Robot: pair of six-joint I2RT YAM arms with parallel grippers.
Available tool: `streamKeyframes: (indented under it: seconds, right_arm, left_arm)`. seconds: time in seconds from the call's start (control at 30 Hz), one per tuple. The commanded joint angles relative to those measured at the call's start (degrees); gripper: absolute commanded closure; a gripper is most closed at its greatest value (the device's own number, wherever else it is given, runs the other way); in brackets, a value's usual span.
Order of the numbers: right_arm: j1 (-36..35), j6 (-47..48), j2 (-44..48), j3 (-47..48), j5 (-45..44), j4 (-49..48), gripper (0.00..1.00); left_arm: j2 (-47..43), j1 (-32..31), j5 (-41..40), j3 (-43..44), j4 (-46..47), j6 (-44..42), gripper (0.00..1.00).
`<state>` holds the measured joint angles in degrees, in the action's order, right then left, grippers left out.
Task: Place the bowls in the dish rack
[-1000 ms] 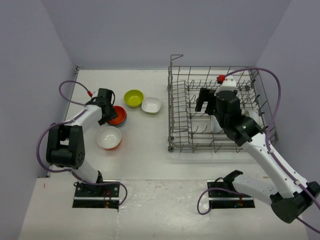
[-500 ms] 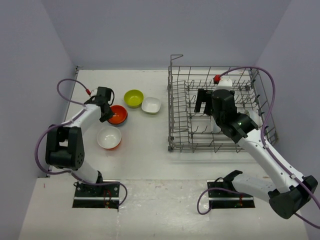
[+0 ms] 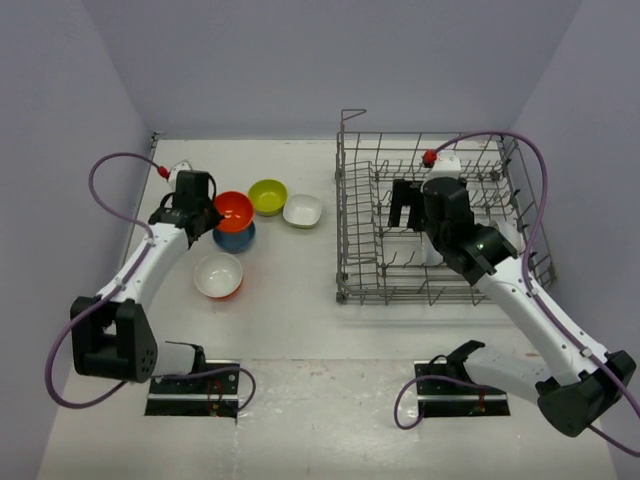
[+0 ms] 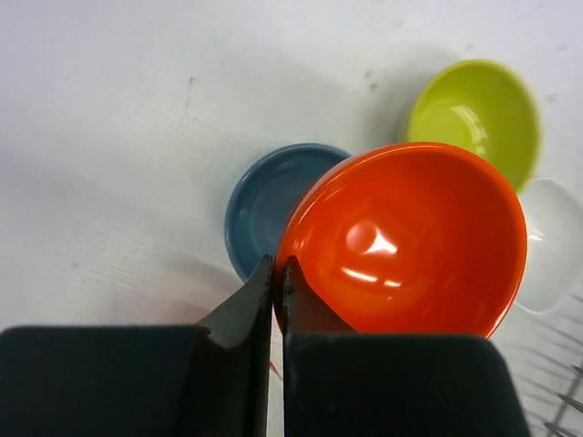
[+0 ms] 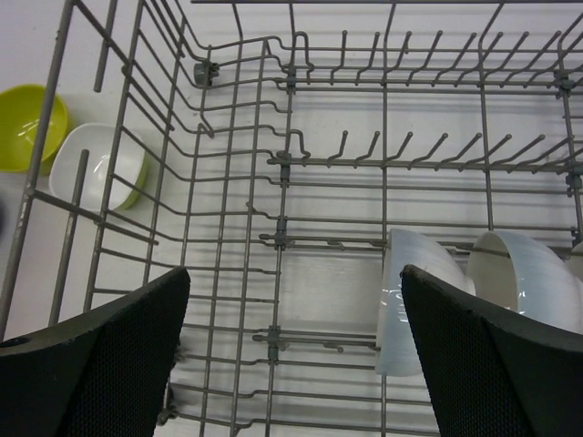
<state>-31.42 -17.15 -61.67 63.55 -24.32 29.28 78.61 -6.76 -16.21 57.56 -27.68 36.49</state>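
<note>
My left gripper (image 3: 203, 208) (image 4: 278, 273) is shut on the near rim of the plain orange bowl (image 3: 233, 211) (image 4: 410, 237) and holds it tilted just above the blue bowl (image 3: 236, 240) (image 4: 269, 196). Beyond them sit the yellow-green bowl (image 3: 267, 196) (image 4: 474, 114) (image 5: 25, 123) and the white squarish bowl (image 3: 303, 210) (image 4: 551, 246) (image 5: 96, 164). An orange bowl with a white inside (image 3: 218, 275) rests nearer the arm bases. My right gripper (image 3: 405, 207) (image 5: 293, 273) hangs open over the dish rack (image 3: 355, 270) (image 5: 291, 164). Two white bowls (image 5: 414, 300) (image 5: 528, 278) stand on edge among its tines.
The rack's tall wire sides fill the right half of the table, with a raised corner post (image 3: 352, 113) at the back left. Grey walls close in the table on three sides. Purple cables loop off both arms.
My left gripper closed on the orange bowl's rim and lifted it, uncovering the blue bowl that was under it. The right gripper stayed open over the rack.
</note>
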Motion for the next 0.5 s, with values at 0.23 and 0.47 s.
streamKeyframes:
  seconds: [0.23, 0.47]
  right_arm:
    - [-5.90, 7.12, 0.77, 9.65, 20.18, -5.02, 0.01]
    - [-13.75, 6.70, -11.79, 26.43, 19.39, -0.64, 0.01]
  left_arm:
    - [-17.16, -4.91, 10.32, 2.47, 8.78, -2.74, 1.00]
    - [-17.62, -15.55, 7.68, 6.95, 10.19, 0.50, 1.00]
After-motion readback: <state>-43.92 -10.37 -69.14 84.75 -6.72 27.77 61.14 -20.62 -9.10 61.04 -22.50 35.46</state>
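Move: The left hand already has the red bowl by its left rim, clear of the blue bowl, which sits some 11 cm below and 4 cm to the right. The rack's left wall is about 29 cm to this hand's right and 2 ahead; the green bowl is 8 ahead, 12 right. For the empty right hand the red bowl lies roughly 36 cm left, 5 ahead and 13 lower; the rack's left wall is 12 left, 3 ahead. Keeping its pinch on the red bowl's rim, the left hand lifts about 15 cm, then swings right towards the rack and the other hand, fingertips tipping up and turning clockwise. The right hand, wide open and touching nothing, moves left and up over the rack's left wall towards the bowl, yawing some 30 degrees counter-clockwise and drawing back slightly. ##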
